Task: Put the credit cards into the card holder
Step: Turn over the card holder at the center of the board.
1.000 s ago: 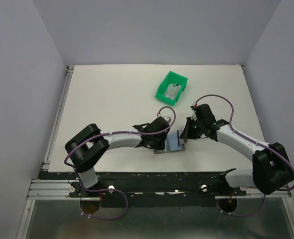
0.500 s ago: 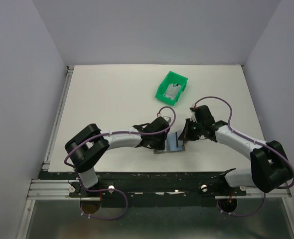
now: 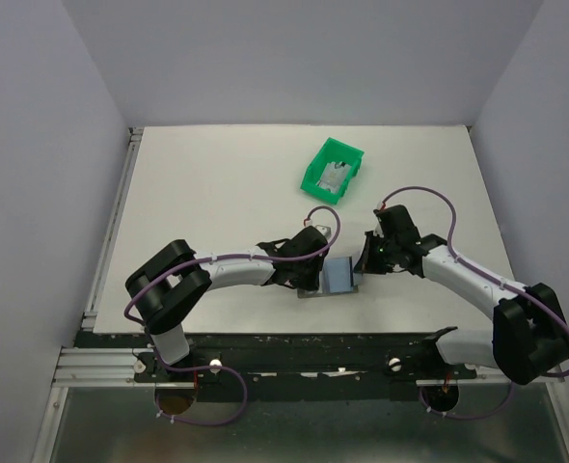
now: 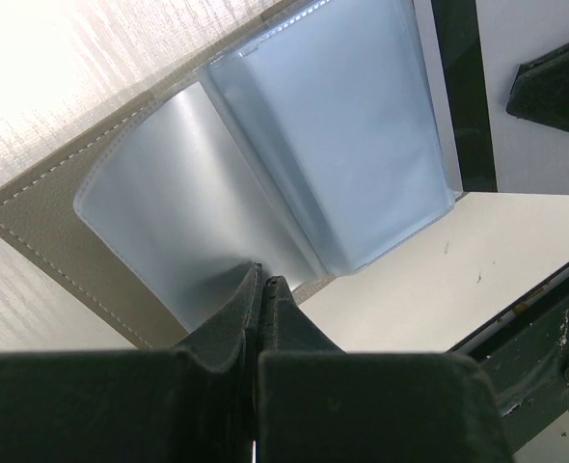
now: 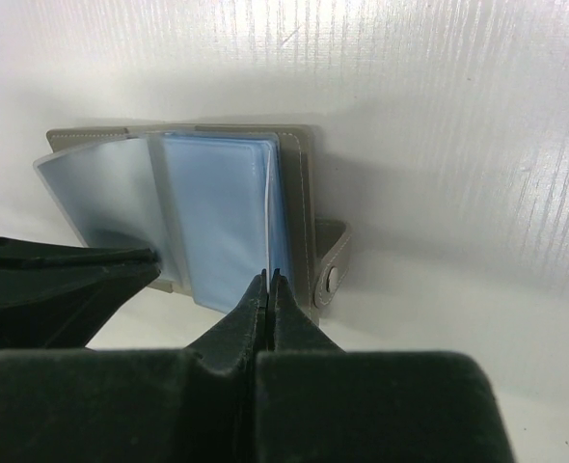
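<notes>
The card holder (image 3: pixel 339 279) lies open on the table between the arms, its light blue sleeves facing up. It also shows in the left wrist view (image 4: pixel 333 125) and in the right wrist view (image 5: pixel 217 212), with its snap tab (image 5: pixel 334 278) to the right. My left gripper (image 3: pixel 320 273) is shut, its tips (image 4: pixel 262 280) pinching the near edge of the left clear sleeve. My right gripper (image 3: pixel 360 265) is shut on a credit card (image 5: pixel 268 207), seen edge-on and standing at the holder's right sleeves. The card's dark stripe (image 4: pixel 455 96) shows in the left wrist view.
A green plastic bin (image 3: pixel 315 178) stands at the back, right of centre, with more whitish cards (image 3: pixel 336 177) inside. The table's near edge and the dark mounting rail (image 3: pixel 294 349) are just in front of the holder. Grey walls enclose three sides.
My right gripper has shifted slightly right and nearer with the card. The left arm and the holder have stayed put.
</notes>
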`<state>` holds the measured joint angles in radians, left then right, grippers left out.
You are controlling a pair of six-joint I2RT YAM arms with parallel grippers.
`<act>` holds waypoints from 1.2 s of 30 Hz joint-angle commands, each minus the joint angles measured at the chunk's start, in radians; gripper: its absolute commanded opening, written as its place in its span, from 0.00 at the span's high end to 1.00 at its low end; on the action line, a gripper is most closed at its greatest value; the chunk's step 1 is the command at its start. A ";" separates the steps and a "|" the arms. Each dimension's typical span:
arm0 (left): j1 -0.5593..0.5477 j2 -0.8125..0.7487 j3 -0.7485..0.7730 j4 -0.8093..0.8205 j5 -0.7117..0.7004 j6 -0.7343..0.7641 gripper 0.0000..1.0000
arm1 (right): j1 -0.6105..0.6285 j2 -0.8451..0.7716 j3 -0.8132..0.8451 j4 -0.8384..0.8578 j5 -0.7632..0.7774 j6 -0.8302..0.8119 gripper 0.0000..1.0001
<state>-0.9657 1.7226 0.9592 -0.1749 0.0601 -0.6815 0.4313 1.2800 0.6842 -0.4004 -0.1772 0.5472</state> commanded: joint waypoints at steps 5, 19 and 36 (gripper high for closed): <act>0.002 0.015 0.021 -0.023 -0.016 0.013 1.00 | 0.006 0.016 0.011 0.031 -0.037 -0.013 1.00; 0.002 0.019 0.019 -0.020 -0.016 0.010 1.00 | 0.006 0.104 -0.029 0.159 -0.142 0.020 0.99; 0.002 -0.021 0.015 -0.031 -0.035 0.007 1.00 | 0.006 0.206 -0.071 0.313 -0.260 0.094 0.99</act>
<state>-0.9657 1.7229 0.9592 -0.1753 0.0601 -0.6815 0.4309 1.4605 0.6415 -0.1051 -0.4133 0.6277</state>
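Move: The blue page of the open card holder is centred about 5 cm left of the right hand, 2 cm ahead and some 3 cm below. The frosted page is about 12 cm left of that hand and 2 cm ahead; the snap strap is about 2 cm to its right and 1 cm ahead, both roughly 3 cm below. From the left hand, the blue page lies about 7 cm right, 4 cm ahead and 1 cm lower. The blue page is pushed leftward across the holder by the striped long edge of the white card, still pinched in the right fingers. After a brief pause that hand sweeps about 5 cm left towards the left gripper, sinking nearly 2 cm and rolling some 15 degrees so the fingers lean further left. The closed left gripper stays on the back part of the frosted page. ##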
